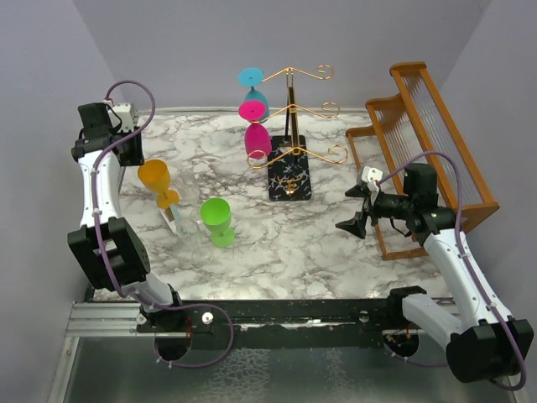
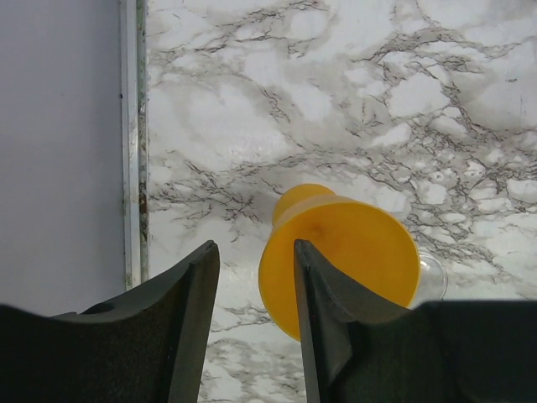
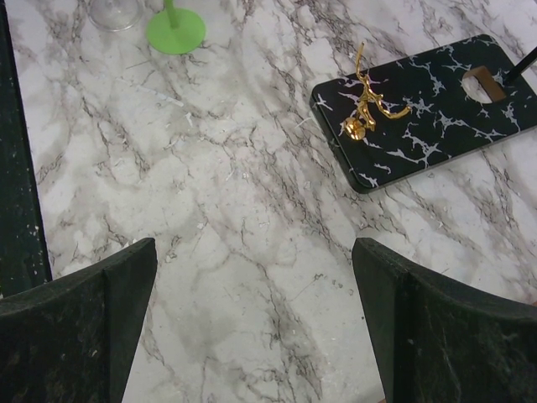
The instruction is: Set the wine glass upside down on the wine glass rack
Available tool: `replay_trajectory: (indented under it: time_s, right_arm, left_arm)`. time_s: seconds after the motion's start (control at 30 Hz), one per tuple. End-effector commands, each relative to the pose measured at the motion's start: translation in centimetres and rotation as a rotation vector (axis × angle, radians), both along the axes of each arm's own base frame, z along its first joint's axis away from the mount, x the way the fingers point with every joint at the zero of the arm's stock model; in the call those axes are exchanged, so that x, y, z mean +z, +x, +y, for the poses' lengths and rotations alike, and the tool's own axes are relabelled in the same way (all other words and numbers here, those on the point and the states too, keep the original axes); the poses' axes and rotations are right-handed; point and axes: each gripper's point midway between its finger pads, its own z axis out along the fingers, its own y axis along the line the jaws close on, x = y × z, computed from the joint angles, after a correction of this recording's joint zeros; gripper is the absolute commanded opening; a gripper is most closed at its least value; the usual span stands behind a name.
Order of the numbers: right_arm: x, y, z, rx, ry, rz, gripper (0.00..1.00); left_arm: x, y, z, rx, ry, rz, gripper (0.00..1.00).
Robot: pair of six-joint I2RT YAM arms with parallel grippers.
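Observation:
An orange wine glass [image 1: 156, 179] stands upright at the left of the marble table. In the left wrist view the orange wine glass [image 2: 352, 256] lies under my right fingertip, its rim partly between the jaws. My left gripper [image 1: 132, 156] [image 2: 254, 285] hovers above it with the jaws partly apart and the glass's rim and marble showing in the gap. The wine glass rack [image 1: 289, 126] rises from its black base [image 1: 289, 174] [image 3: 428, 109], with a blue glass [image 1: 250, 77] and a pink glass [image 1: 257, 138] hanging upside down. My right gripper [image 1: 354, 208] [image 3: 254, 319] is wide open over bare marble.
A green wine glass [image 1: 217, 217] [image 3: 176, 31] and a clear glass [image 1: 183, 225] [image 3: 113, 10] stand just right of the orange one. A brown wooden slatted rack [image 1: 428, 138] fills the right side behind my right arm. A wall edge [image 2: 130, 143] runs close on the left.

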Motion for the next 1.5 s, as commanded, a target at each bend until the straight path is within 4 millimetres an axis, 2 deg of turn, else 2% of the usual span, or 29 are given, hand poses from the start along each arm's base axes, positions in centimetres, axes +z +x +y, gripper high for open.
replay_trajectory:
  time_s: [0.0, 0.43, 0.77, 0.87, 1.0, 1.17, 1.33, 1.47]
  right_arm:
    - [-0.3, 0.6, -0.3, -0.024, -0.013, -0.012, 1.00]
    - [-0.4, 0.7, -0.4, -0.029, -0.019, -0.015, 0.99]
    - [-0.6, 0.8, -0.5, -0.034, -0.024, -0.014, 0.99]
    - [-0.6, 0.8, -0.6, -0.037, -0.026, -0.015, 1.00]
    - [-0.6, 0.8, -0.6, -0.038, -0.030, -0.020, 1.00]
    - [-0.4, 0.8, -0.5, -0.035, -0.023, -0.020, 1.00]
    - [0.6, 1.8, -0.9, -0.066, -0.048, -0.023, 0.99]
    - [2.1, 2.4, -1.7, -0.080, -0.111, -0.018, 1.00]
  left_arm:
    - [0.0, 0.6, 0.3, 0.006, -0.008, -0.006, 0.45]
    - [-3.7, -0.5, -0.1, -0.028, -0.020, 0.085, 0.46]
    - [-4.8, -0.2, -0.1, -0.047, -0.022, 0.104, 0.30]
    - [-4.5, 0.0, -0.1, -0.056, -0.018, 0.098, 0.24]
    - [-2.7, 0.5, -0.2, -0.074, 0.012, 0.061, 0.15]
    - [0.7, 1.6, -0.9, -0.110, 0.097, -0.014, 0.03]
    - [5.8, 2.7, -2.3, -0.133, 0.168, -0.115, 0.00]
    - [10.9, 3.1, -3.6, -0.148, 0.183, -0.235, 0.00]
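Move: The orange wine glass stands upright almost under my left hand, its middle about 4 cm to the right, 2 cm back and some 11 cm down, with its left rim between my part-open fingers. A clear glass is roughly 8 cm to the right of it and 2 cm nearer me; the green glass is about 15 cm right of it and 9 cm nearer. From my right hand, the orange glass lies some 45 cm left, 8 cm ahead and 9 cm lower. I sink my left hand almost straight down by about 5 cm, one finger inside the orange bowl and the other outside, and shut the fingers to pinch the glass wall at its left rim. Then I lift it about 8 cm while heading forward and a little right, fingertips tipping up some 10 degrees. ##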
